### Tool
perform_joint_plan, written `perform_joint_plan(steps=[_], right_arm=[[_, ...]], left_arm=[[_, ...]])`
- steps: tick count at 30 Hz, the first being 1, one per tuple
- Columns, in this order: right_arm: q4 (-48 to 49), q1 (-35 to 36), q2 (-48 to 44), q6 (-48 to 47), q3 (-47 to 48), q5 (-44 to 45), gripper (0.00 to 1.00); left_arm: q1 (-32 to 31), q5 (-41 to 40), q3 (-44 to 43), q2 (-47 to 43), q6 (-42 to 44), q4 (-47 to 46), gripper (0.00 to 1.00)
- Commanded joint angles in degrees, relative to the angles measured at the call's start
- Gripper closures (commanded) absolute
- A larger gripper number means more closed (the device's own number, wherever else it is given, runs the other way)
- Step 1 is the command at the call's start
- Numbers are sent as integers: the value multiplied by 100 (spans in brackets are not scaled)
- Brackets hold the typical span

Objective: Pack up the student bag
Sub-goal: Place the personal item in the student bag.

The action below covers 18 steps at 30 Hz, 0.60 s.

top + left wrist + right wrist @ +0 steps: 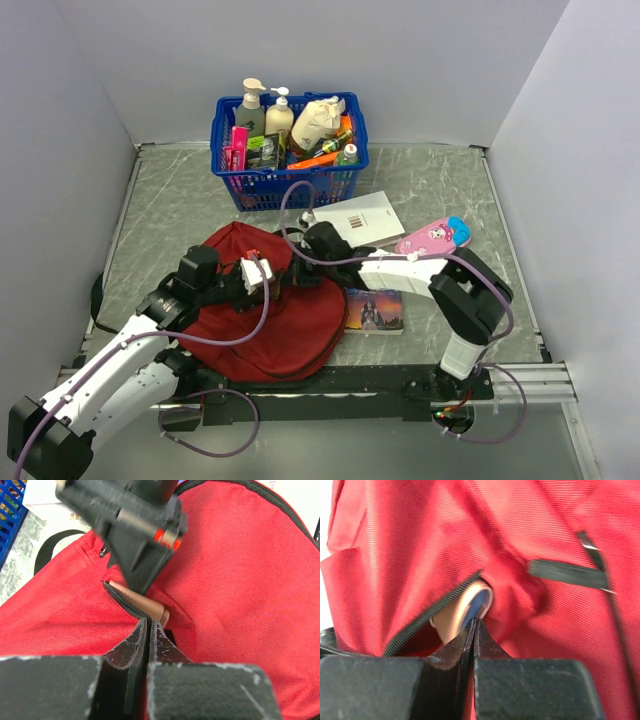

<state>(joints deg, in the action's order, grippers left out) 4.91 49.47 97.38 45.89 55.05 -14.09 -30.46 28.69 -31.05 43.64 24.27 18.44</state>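
The student bag [300, 330] is a dark-red backpack lying flat between both arms. Its zipper slit [122, 600] gapes, and a tan rounded object [147, 604] shows inside. My left gripper [149, 624] is shut on the black zipper edge of the bag [240, 580]. My right gripper [475, 623] is shut, with nothing visible between its fingers. Its tips touch the blue-faced end of the tan object [472, 602], which peeks from the opening in the bag [555, 645]. In the top view the left gripper [262, 276] and the right gripper [296, 258] meet over the bag's top.
A blue basket [285, 185] of bottles stands at the back. A white box [365, 215] and a pink pencil case [435, 238] lie right of the bag. A picture-cover book [375, 312] lies against its right side. A black strap [50, 547] loops beside the bag.
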Motion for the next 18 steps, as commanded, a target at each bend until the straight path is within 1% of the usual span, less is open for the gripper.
perform_joint_plan(steps=[1, 4, 7, 9, 11, 13, 16, 17, 18], right_arm=[[301, 290, 307, 183, 708, -243, 100], [580, 335, 518, 419, 806, -418, 100], [879, 352, 633, 631, 771, -358, 100], [846, 344, 738, 650, 867, -297, 100], [732, 326, 765, 527, 946, 27, 100], [705, 282, 730, 456, 929, 151, 100], [810, 151, 494, 386, 745, 266, 71], [1036, 116, 396, 334, 527, 188, 54], [1108, 80, 256, 176, 385, 222, 50]], left_arm=[[-48, 418, 11, -57, -89, -516, 96], [-39, 436, 11, -66, -72, -499, 96], [-48, 480, 29, -83, -89, -499, 97], [-48, 497, 29, -92, -107, -499, 96], [-39, 506, 29, -101, -81, -481, 96], [-39, 506, 29, -110, -63, -455, 97], [-30, 550, 55, -154, -45, -411, 96], [-39, 550, 72, -162, -45, -411, 96], [-30, 550, 107, -171, -45, -402, 96]])
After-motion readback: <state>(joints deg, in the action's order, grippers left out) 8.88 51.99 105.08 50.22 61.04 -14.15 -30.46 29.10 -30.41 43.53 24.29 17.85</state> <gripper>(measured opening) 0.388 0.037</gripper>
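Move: From the right hand, its shut fingertips at the part of the brown personal item showing in the red bag's pocket mouth, the item's middle lies about 3 cm left, 1 cm ahead and 3 cm below. The white notebook is some 14 cm ahead and 17 cm right of this hand, the Jane Eyre book about 21 cm right and 2 cm back, both roughly 9 cm lower. The left hand has the item 2 cm ahead, 2 cm right and 2 cm below. Fingertips already against the personal item, the right hand pushes it left into the pocket under the zip edge, about 4 cm, rising a centimetre on the way and then sinking nearly 2 cm. At the end of the push its shut fingers spread to somewhat under half open inside the pocket mouth. The left hand stays put and keeps its pinch on the pocket's edge. ##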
